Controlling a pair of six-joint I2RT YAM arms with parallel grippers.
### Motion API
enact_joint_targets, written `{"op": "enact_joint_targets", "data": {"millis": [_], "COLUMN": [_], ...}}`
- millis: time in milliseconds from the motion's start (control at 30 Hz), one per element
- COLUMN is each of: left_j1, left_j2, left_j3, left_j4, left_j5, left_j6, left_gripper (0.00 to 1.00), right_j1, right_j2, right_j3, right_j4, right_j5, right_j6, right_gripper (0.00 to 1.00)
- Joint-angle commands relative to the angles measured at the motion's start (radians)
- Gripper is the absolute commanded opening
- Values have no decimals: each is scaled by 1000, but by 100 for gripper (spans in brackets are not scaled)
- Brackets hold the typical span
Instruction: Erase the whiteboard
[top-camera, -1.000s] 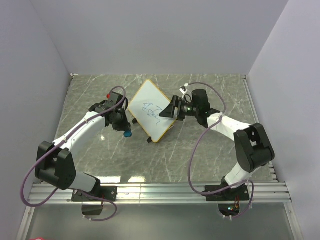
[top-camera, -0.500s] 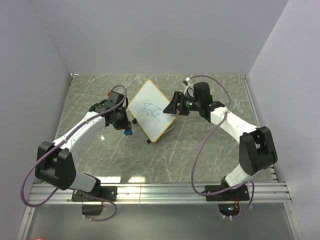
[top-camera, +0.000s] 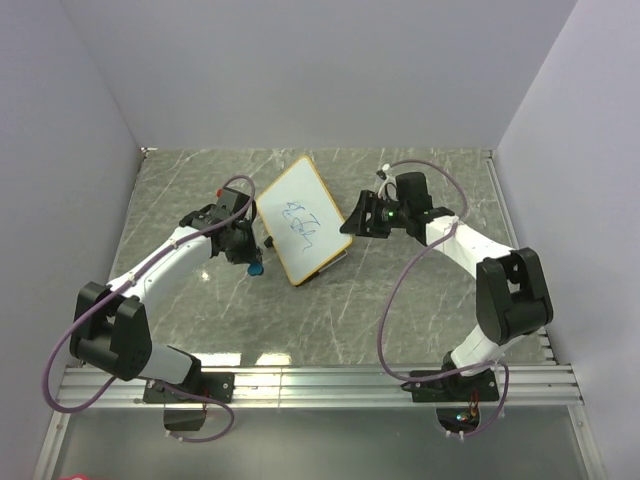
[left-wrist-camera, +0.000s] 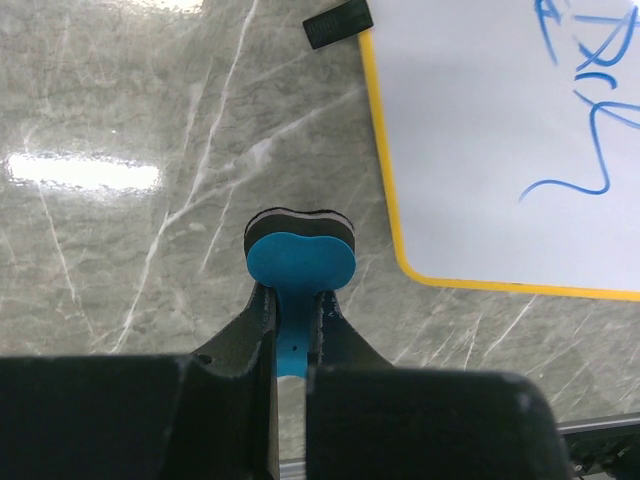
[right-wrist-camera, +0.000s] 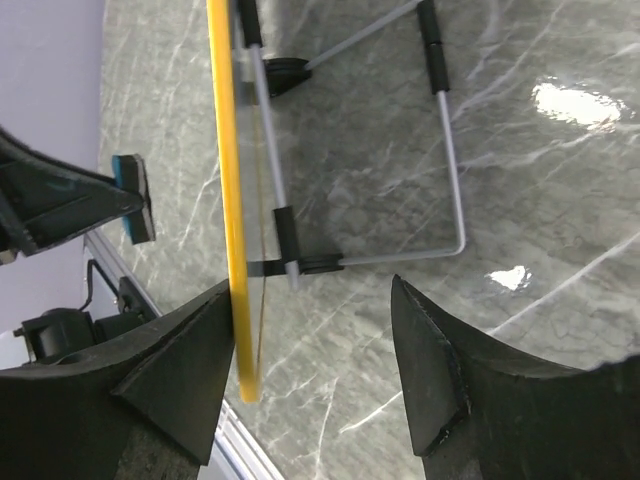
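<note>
The whiteboard (top-camera: 302, 220) with a yellow frame stands tilted on its wire stand at the table's middle, with blue scribbles on it. It also shows in the left wrist view (left-wrist-camera: 510, 150). In the right wrist view its yellow edge (right-wrist-camera: 228, 200) is seen end on. My left gripper (top-camera: 250, 258) is shut on a small blue eraser (left-wrist-camera: 298, 262), just left of the board's lower corner and apart from it. My right gripper (top-camera: 356, 220) is open at the board's right edge, its left finger beside the yellow frame, with nothing gripped.
The board's wire stand (right-wrist-camera: 452, 170) and black feet (left-wrist-camera: 338, 22) rest on the grey marble table (top-camera: 400, 300). White walls close in the left, right and back. An aluminium rail (top-camera: 330, 380) runs along the near edge.
My right gripper has moved a little to the right and closed slightly. The board has shifted and turned slightly. My left gripper has barely moved.
</note>
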Motion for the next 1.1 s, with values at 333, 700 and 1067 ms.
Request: {"op": "enact_joint_targets", "data": {"millis": [333,700,1067], "left_j1": [-5,-5,-5], "left_j2": [28,57,92], "left_j3": [12,23,40], "left_j4": [49,64,77], "left_j5": [19,19,23], "left_j6": [0,-2,3], "left_gripper": [0,0,0], "right_j1": [-5,27,44], "right_j2": [90,162,180], "right_j3": [174,251,361], "right_j4": [21,-55,-205], "right_j5": [-76,-234,-196], "right_j6": [23,-43,-119], "right_gripper": [44,31,0]}}
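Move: At the whiteboard's raised right edge, the right hand hangs open with that edge already between its fingers. The board's middle lies about 11 cm to this hand's left, 1 cm ahead and 5 cm lower; the eraser is some 21 cm left, 8 cm back and 5 cm lower. From the left hand, which already grips the eraser, the board's middle is about 10 cm right, 9 cm ahead and 4 cm down, and its black foot 3 cm right, 5 cm ahead and 9 cm down. Closing on the whiteboard's raised right edge, the right hand first goes forward a couple of centimetres, then rises and swings about 4 cm left with a slight draw back, turning some 10 degrees counter-clockwise; its fingers shut and pinch the rim, one on the face, one behind. The left hand keeps its grip on the eraser and sinks about 2 cm beside the board. ##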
